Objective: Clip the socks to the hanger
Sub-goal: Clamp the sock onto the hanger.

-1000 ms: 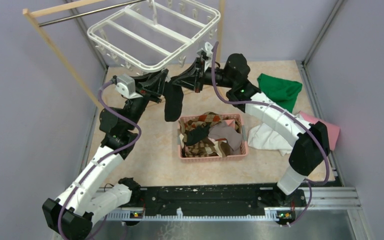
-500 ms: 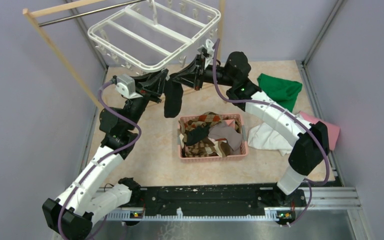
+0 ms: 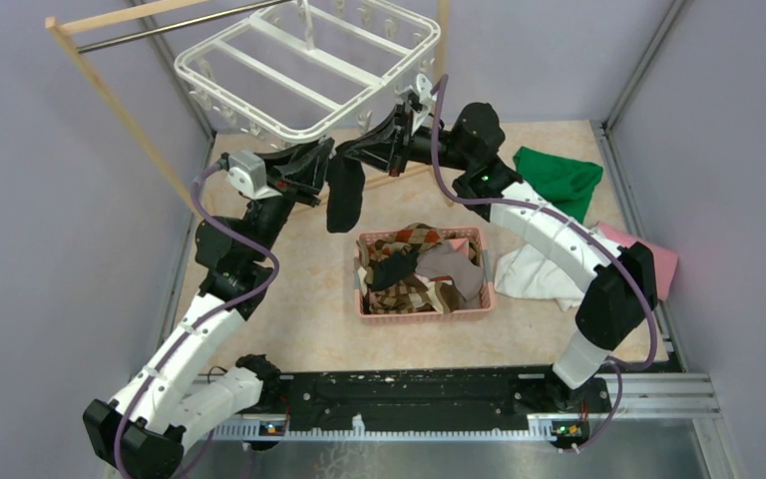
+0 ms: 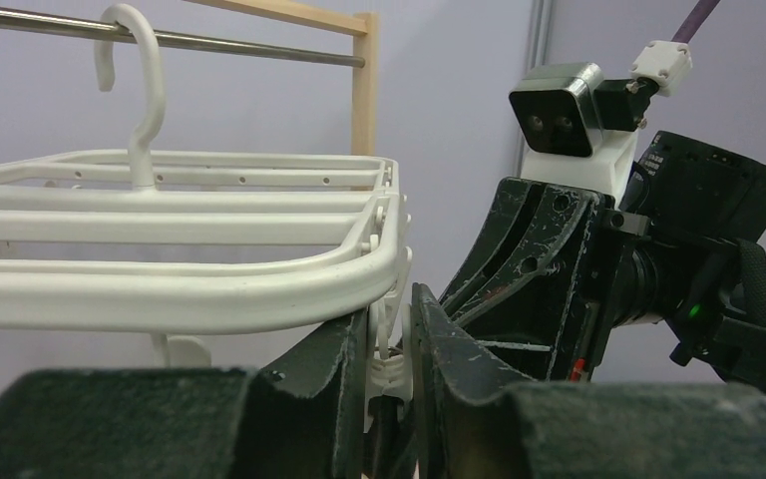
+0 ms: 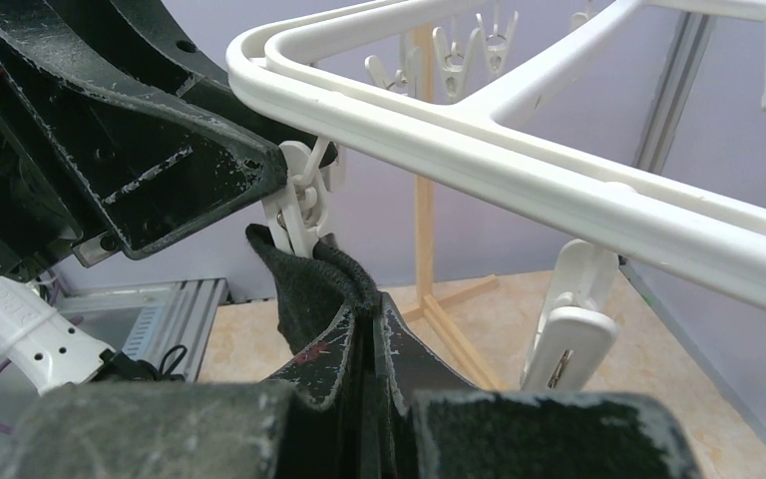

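Observation:
The white hanger [image 3: 309, 70] hangs from the rack's metal bar at the back. Under its near corner, my left gripper [image 3: 321, 163] is easing open on a small white clip [image 4: 391, 371], with it between both fingers below the hanger's rim [image 4: 160, 289]. My right gripper [image 5: 364, 309] is shut on the cuff of a black sock [image 5: 304, 289], and holds that cuff right under the same clip [image 5: 304, 200]. The rest of the black sock [image 3: 344, 195] dangles between the two grippers. More socks [image 3: 409, 264], argyle, grey and black, lie piled in the basket.
The pink basket [image 3: 424, 311] stands mid-table under the arms. A green cloth [image 3: 559, 180], a white cloth [image 3: 534, 274] and a pink cloth [image 3: 660, 261] lie to the right. The wooden rack [image 3: 110, 95] stands at the back left. Another hanger clip [image 5: 569, 329] dangles beside my right fingers.
The right gripper has edged up toward the hanger's corner, and the black sock has risen a little with it. The left grip has begun to loosen; the right grip has not changed.

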### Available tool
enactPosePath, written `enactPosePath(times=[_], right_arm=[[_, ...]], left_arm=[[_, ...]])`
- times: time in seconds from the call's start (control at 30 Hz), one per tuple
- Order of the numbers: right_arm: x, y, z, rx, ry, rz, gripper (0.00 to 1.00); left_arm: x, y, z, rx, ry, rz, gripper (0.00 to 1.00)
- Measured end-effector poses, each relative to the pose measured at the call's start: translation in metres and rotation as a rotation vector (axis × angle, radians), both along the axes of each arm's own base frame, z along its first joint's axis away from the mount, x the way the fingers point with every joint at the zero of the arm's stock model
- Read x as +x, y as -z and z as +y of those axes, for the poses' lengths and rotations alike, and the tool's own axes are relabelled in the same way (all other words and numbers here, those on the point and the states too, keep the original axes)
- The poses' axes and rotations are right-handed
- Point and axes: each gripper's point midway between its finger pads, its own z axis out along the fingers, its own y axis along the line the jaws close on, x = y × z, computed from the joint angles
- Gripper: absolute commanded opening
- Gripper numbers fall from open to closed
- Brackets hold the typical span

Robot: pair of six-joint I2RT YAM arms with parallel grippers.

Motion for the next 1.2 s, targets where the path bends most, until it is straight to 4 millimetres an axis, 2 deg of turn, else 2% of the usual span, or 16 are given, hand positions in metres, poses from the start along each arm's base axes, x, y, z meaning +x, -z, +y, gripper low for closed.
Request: enactPosePath(times=[0.2,0.5,0.67,0.87,1.0,1.2], right_arm=[[0.0,0.0,0.0,0.0,-0.001,-0.001,0.0],[0.0,0.001,0.0,-0.001,-0.002,0.0,0.01],[-0.001,0.004,0.0,-0.006,-0.009,0.001,0.24],[-0.004,0.024,0.001,-0.037,-0.025,0.028,0.51],[-0.01,0.047,-0.005,-0.074,-0.032,0.058,0.63],[-0.027,0.077,-0.026,-0.148,-0.025,0.07,0.71]], left_arm=[[0.0,0.0,0.0,-0.006,0.004,0.004,0.57],[-0.002,-0.001,0.001,-0.014,0.005,0.007,0.83],[-0.008,0.002,0.006,-0.013,0.001,0.038,0.93],[-0.026,0.013,0.019,0.002,-0.014,0.12,0.97],[-0.04,0.022,0.028,0.021,-0.024,0.175,0.99],[-0.059,0.032,0.039,0.064,-0.033,0.258,0.99]])
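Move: The left hand holds the clip at the hanger's near corner right between its fingertips; the corner is some 4 cm above it and 2 cm ahead and left. The dark sock hangs with its middle about 9 cm below that hand, 2 cm right and 1 cm back. From the right fingers, shut on the sock's top, the clip lies some 3 cm left, 3 cm up and 1 cm back; the next clip stands about 5 cm ahead, 1 cm right and 1 cm up. The left fingers open wide, letting the clip go so that its jaws can close on the sock, and only then does the left hand draw back and left, sinking a little and tipping down, about 8 cm in all. The right hand keeps pinching the sock until the left is leaving, then lets go and drops some 8 cm away from the clip, easing back and right with fingers spreading. ##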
